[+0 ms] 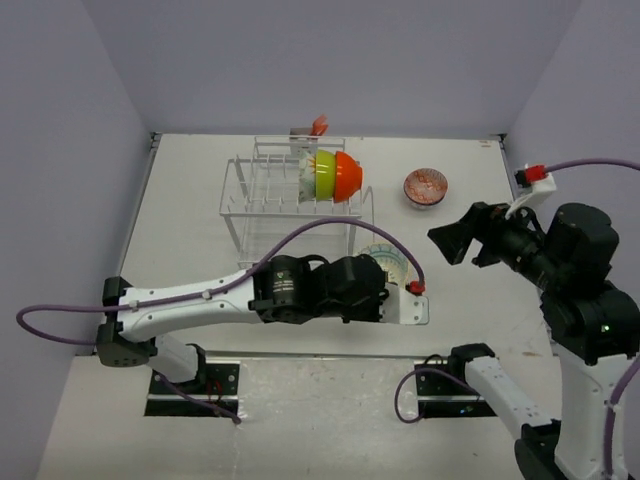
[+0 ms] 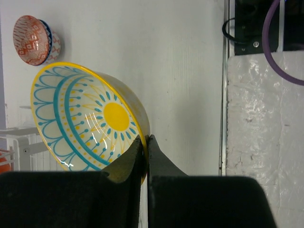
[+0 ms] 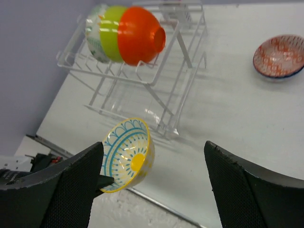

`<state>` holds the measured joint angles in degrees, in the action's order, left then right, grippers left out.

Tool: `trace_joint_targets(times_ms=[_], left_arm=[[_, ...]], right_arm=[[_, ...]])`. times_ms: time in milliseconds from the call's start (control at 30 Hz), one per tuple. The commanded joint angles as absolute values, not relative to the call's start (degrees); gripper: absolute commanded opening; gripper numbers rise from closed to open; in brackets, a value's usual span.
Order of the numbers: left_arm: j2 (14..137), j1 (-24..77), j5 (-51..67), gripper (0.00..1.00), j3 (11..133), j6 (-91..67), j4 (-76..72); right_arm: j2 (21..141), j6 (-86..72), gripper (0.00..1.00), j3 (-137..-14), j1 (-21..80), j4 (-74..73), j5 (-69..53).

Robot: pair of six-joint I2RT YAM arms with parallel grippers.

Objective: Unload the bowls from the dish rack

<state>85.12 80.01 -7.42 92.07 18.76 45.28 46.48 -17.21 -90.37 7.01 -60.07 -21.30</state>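
My left gripper (image 2: 145, 142) is shut on the rim of the yellow bowl with a blue pattern (image 2: 88, 118) and holds it tilted above the table, just in front of the white wire dish rack (image 1: 290, 195). The bowl also shows in the top view (image 1: 385, 262) and in the right wrist view (image 3: 128, 154). In the rack's top slots stand a pale floral bowl (image 1: 308, 172), a lime green bowl (image 1: 325, 172) and an orange bowl (image 1: 347, 175). The red-zigzag bowl (image 1: 426, 186) sits on the table to the right, nested in a blue-patterned bowl (image 2: 53, 42). My right gripper (image 1: 455, 240) is open and empty, raised right of the rack.
A small red object (image 1: 320, 124) sits behind the rack at the back wall. Purple walls close the table on the left, back and right. The arms' base plates (image 1: 190, 385) lie along the near edge.
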Motion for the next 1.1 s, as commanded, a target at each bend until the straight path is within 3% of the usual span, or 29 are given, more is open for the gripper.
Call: trace_joint_targets(times_ms=[0, 367, 467, 500, 600, 633, 667, 733, 767, 900, 1000, 1033, 1067], left_arm=[[86.03, 83.57, -13.89, 0.00, 91.76, 24.25, 44.56], [90.26, 86.40, -13.80, 0.00, 92.37, 25.40, 45.00], [89.83, 86.40, -14.33, 0.00, 92.20, 25.31, 45.00], [89.65, 86.40, -14.76, 0.00, 92.02, 25.23, 44.91], [88.51, 86.40, -16.08, 0.00, 91.41, 24.79, 44.48], [88.07, 86.40, -17.04, 0.00, 91.15, 24.52, 44.12], [87.20, 86.40, -20.71, 0.09, 90.19, 23.91, 42.73], [85.79, 86.40, -25.99, 0.44, 88.51, 22.94, 39.74], [84.30, 86.40, -29.32, 0.98, 87.55, 21.98, 37.46], [79.82, 86.40, -34.88, 1.00, 87.63, 18.38, 33.24], [74.81, 85.00, -43.92, 1.00, 88.06, 14.17, 27.17], [73.92, 82.99, -45.42, 1.00, 89.20, 11.54, 27.59], [72.96, 73.92, -42.92, 1.00, 94.17, 1.68, 29.95]], right_arm=[[47.73, -15.03, 0.85, -84.48, 11.23, -65.30, -18.90], [52.20, -17.05, 0.66, -65.57, 28.19, -62.14, -12.84], [53.17, -17.49, 0.45, -64.07, 30.14, -61.35, -10.64], [53.26, -17.75, 0.28, -63.81, 30.23, -61.00, -9.59], [53.17, -18.72, 0.00, -63.54, 30.23, -59.07, -8.35], [52.83, -18.98, 0.00, -63.46, 30.23, -57.32, -7.65], [52.56, -19.42, 0.00, -63.28, 30.15, -56.35, -6.69], [52.03, -20.74, 0.00, -62.76, 30.15, -53.20, -2.84], [51.86, -21.44, 0.00, -62.58, 29.89, -52.39, -1.16], [51.16, -23.73, 0.00, -61.35, 22.70, -47.12, 0.27], [49.31, -25.48, 0.00, -56.80, 11.81, -40.71, -2.55], [49.39, -25.92, 0.00, -55.82, 5.86, -37.47, -3.51], [50.09, -26.54, 0.00, -54.94, 3.19, -35.96, -6.39]])
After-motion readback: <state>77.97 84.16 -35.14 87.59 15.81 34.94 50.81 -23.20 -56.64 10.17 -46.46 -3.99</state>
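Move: The yellow bowl, still pinched by its rim in the left hand, has its middle about 5 cm ahead, 4 cm right and 1 cm below that hand; the open right gripper is some 3 cm ahead, 17 cm right and 15 cm above it. From the right hand the yellow bowl lies about 2 cm ahead, 13 cm left, 16 cm below; the red bowl stack 23 cm ahead, 1 cm right, 33 cm below; the racked orange bowl 21 cm ahead, 19 cm left, 22 cm below. Right hand sinks 20 cm, pinches the yellow bowl's rim; left lets go, right carries bowl forward-right some 12 cm. ##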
